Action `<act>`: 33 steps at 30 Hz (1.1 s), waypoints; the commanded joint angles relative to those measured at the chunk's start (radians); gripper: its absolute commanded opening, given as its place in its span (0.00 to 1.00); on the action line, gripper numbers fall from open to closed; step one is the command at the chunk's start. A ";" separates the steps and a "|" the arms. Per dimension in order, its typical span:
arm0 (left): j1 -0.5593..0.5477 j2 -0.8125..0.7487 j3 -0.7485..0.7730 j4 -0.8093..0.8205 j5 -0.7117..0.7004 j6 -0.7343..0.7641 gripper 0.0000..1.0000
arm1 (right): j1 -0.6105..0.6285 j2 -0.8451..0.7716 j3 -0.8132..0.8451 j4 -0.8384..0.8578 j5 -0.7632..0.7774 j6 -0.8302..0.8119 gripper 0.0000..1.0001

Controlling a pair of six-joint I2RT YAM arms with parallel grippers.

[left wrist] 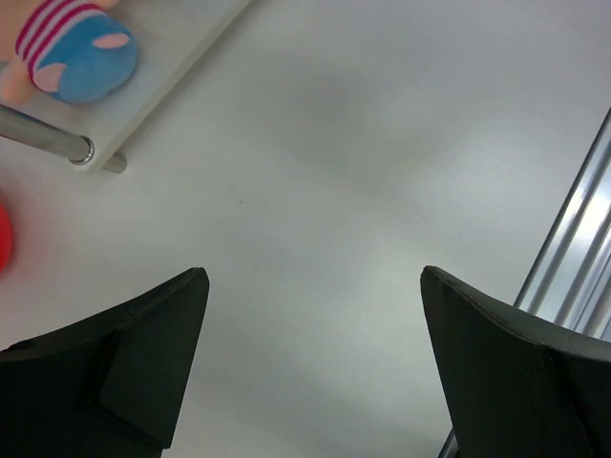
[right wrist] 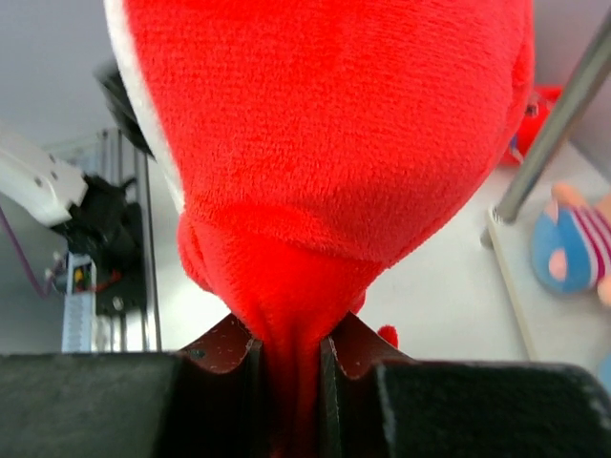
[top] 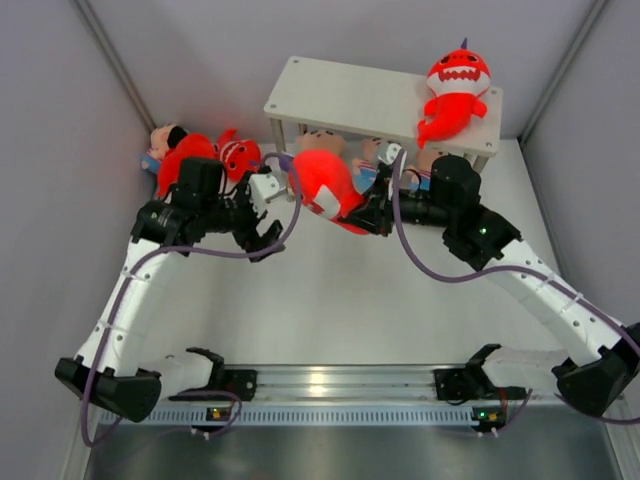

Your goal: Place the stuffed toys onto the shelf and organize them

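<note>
My right gripper [top: 372,215] is shut on the tail of a red shark [top: 325,180] and holds it in the air just in front of the off-white shelf [top: 350,100]. In the right wrist view the shark [right wrist: 325,134] fills the frame, pinched in the gripper [right wrist: 286,348]. Another red shark [top: 455,95] lies on the top tier at the right. Striped dolls [top: 370,155] sit on the lower tier. My left gripper [top: 262,235] is open and empty over bare table left of the held shark; its wrist view shows spread fingers [left wrist: 143,353] and a doll [left wrist: 72,52] on the lower tier.
A pile of toys lies at the back left: a doll [top: 160,140] and two red sharks [top: 185,155]. A silver shelf leg [right wrist: 554,114] stands right of the held shark. The metal base rail [top: 330,385] runs along the near edge. Grey walls close both sides.
</note>
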 commanded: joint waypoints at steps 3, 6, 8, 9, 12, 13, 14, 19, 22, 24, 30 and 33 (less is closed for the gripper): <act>-0.015 -0.061 0.118 -0.291 0.071 0.375 0.99 | -0.088 -0.078 -0.131 0.013 -0.193 -0.140 0.00; -0.039 -0.093 0.158 -0.299 0.059 0.469 0.98 | -0.090 -0.096 -0.191 0.063 -0.265 -0.157 0.00; -0.053 -0.096 0.200 -0.299 0.085 0.502 0.98 | -0.090 -0.093 -0.216 0.149 -0.335 -0.136 0.00; -0.057 -0.085 0.220 -0.299 0.102 0.497 0.98 | -0.091 -0.087 -0.230 0.173 -0.351 -0.102 0.00; -0.073 -0.039 0.283 -0.298 0.163 0.453 0.98 | -0.087 -0.032 -0.207 0.186 -0.388 -0.076 0.00; -0.073 -0.018 0.293 -0.298 0.175 0.443 0.99 | -0.084 -0.021 -0.202 0.186 -0.392 -0.068 0.00; -0.077 -0.012 0.299 -0.299 0.180 0.443 0.98 | -0.080 -0.009 -0.199 0.218 -0.406 -0.062 0.00; -0.094 0.059 0.374 -0.299 0.191 0.402 0.99 | -0.028 0.059 -0.162 0.278 -0.421 -0.050 0.00; -0.108 0.070 0.373 -0.298 0.198 0.402 0.98 | -0.011 0.080 -0.150 0.325 -0.431 -0.030 0.00; -0.125 0.071 0.356 -0.299 0.192 0.403 0.98 | -0.011 0.105 -0.127 0.336 -0.438 -0.024 0.00; -0.173 0.133 0.388 -0.295 0.085 0.318 0.00 | 0.001 0.128 -0.112 0.332 -0.422 -0.013 0.15; -0.171 0.179 0.431 -0.276 0.007 0.176 0.00 | 0.005 0.053 -0.158 0.284 -0.143 -0.039 0.52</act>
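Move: The red shark toy hangs in the right gripper, its middle about 8 cm left of and 2 cm ahead of the right hand. From the open left hand it lies some 10 cm right, level fore-and-aft, and 8 cm higher; that left gripper is 18 cm left, 4 ahead and 8 below the right hand. The leftmost doll on the lower shelf sits 32 cm ahead, 10 right and 22 below the left hand. The open left hand draws back about 6 cm while rising 8, turning some 25 degrees clockwise and lifting its fingertips, then edges right and slightly down to pinch the stuffed toy's left end. The right hand lowers the toy about 8 cm, drawing back a little, then brings it left towards that gripper with a 20-degree counter-clockwise turn, and parts its fingers partway around the tail end once the left has closed. ##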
